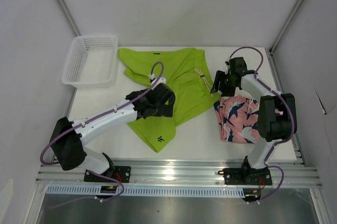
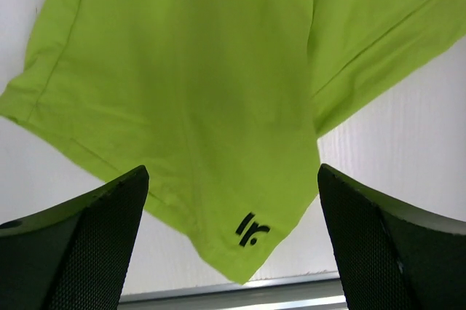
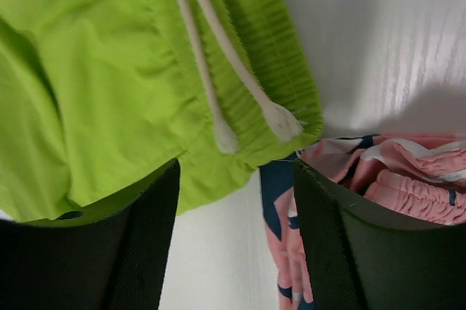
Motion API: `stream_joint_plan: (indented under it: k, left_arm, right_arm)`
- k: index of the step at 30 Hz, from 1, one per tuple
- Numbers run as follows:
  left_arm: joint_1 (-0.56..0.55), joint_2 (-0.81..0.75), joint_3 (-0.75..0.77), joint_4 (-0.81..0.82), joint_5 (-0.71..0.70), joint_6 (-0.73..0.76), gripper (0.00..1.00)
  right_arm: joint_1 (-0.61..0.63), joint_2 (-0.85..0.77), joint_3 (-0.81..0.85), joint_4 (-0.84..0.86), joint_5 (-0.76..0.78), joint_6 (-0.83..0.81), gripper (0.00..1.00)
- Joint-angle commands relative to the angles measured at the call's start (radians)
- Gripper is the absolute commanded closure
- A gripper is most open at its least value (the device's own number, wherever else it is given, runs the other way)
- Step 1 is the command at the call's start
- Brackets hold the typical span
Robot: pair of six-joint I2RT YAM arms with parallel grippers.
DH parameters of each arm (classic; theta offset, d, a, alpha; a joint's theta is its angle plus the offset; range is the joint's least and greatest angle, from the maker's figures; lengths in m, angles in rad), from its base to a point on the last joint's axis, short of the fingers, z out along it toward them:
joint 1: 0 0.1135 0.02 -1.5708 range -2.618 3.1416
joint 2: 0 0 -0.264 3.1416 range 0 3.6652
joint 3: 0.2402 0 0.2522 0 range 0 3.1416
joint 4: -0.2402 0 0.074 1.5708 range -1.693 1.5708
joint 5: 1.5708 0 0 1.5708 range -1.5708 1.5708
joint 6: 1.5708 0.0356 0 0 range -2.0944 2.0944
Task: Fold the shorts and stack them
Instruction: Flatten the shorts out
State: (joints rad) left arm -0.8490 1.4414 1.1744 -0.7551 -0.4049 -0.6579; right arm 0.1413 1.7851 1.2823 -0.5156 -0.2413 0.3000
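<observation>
The lime-green shorts (image 1: 181, 79) lie spread across the middle of the table, partly doubled over, with one leg running toward the near edge. That leg's black logo (image 2: 252, 228) shows in the left wrist view. My left gripper (image 1: 163, 103) hovers over this leg, open, with nothing between its fingers (image 2: 95, 244). The coral-pink printed shorts (image 1: 239, 119) sit folded at the right. My right gripper (image 1: 218, 84) stands open above the gap between the green waistband with its white drawstring (image 3: 218, 77) and the pink shorts (image 3: 408, 172), holding nothing.
A white mesh basket (image 1: 89, 58) stands at the back left corner of the white table (image 1: 202, 134). Grey walls and metal frame posts close in the sides. An aluminium rail runs along the near edge.
</observation>
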Motion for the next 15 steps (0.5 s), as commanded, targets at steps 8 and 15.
stream_joint_plan:
  k: [8,15]
  left_arm:
    - [-0.263,0.008,-0.065,-0.046,-0.224,0.006,0.01]
    - [-0.335,0.105,-0.071,-0.078,-0.256,0.072,0.01]
  right_arm:
    - [-0.016,0.029,-0.043,0.123,0.019,-0.047,0.30]
    - [-0.014,0.034,-0.052,0.164,-0.013,-0.058,0.33]
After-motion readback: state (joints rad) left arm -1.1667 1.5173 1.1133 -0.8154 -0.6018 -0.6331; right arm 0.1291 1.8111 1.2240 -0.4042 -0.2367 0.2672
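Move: The logo end of the green shorts' leg lies about 12 cm back, 3 cm left and 13 cm below the left hand; the green shorts' outer left corner is some 17 cm left and 3 cm back. The drawstring corner of the waistband is just under the right hand, about 6 cm down, 2 cm ahead and 1 cm left. From the right hand, the folded pink shorts are about 13 cm back and 8 cm right, 5 cm lower. Towards the logo end of the green leg comes the left hand, wide open and empty, drawing back about 7 cm while sinking 3 to 4 cm and edging right, slowing as its wrist rolls left side up and turns clockwise, some 20 degrees in all. Over the drawstring corner the right hand settles about 2 cm lower, fingers still parted. ##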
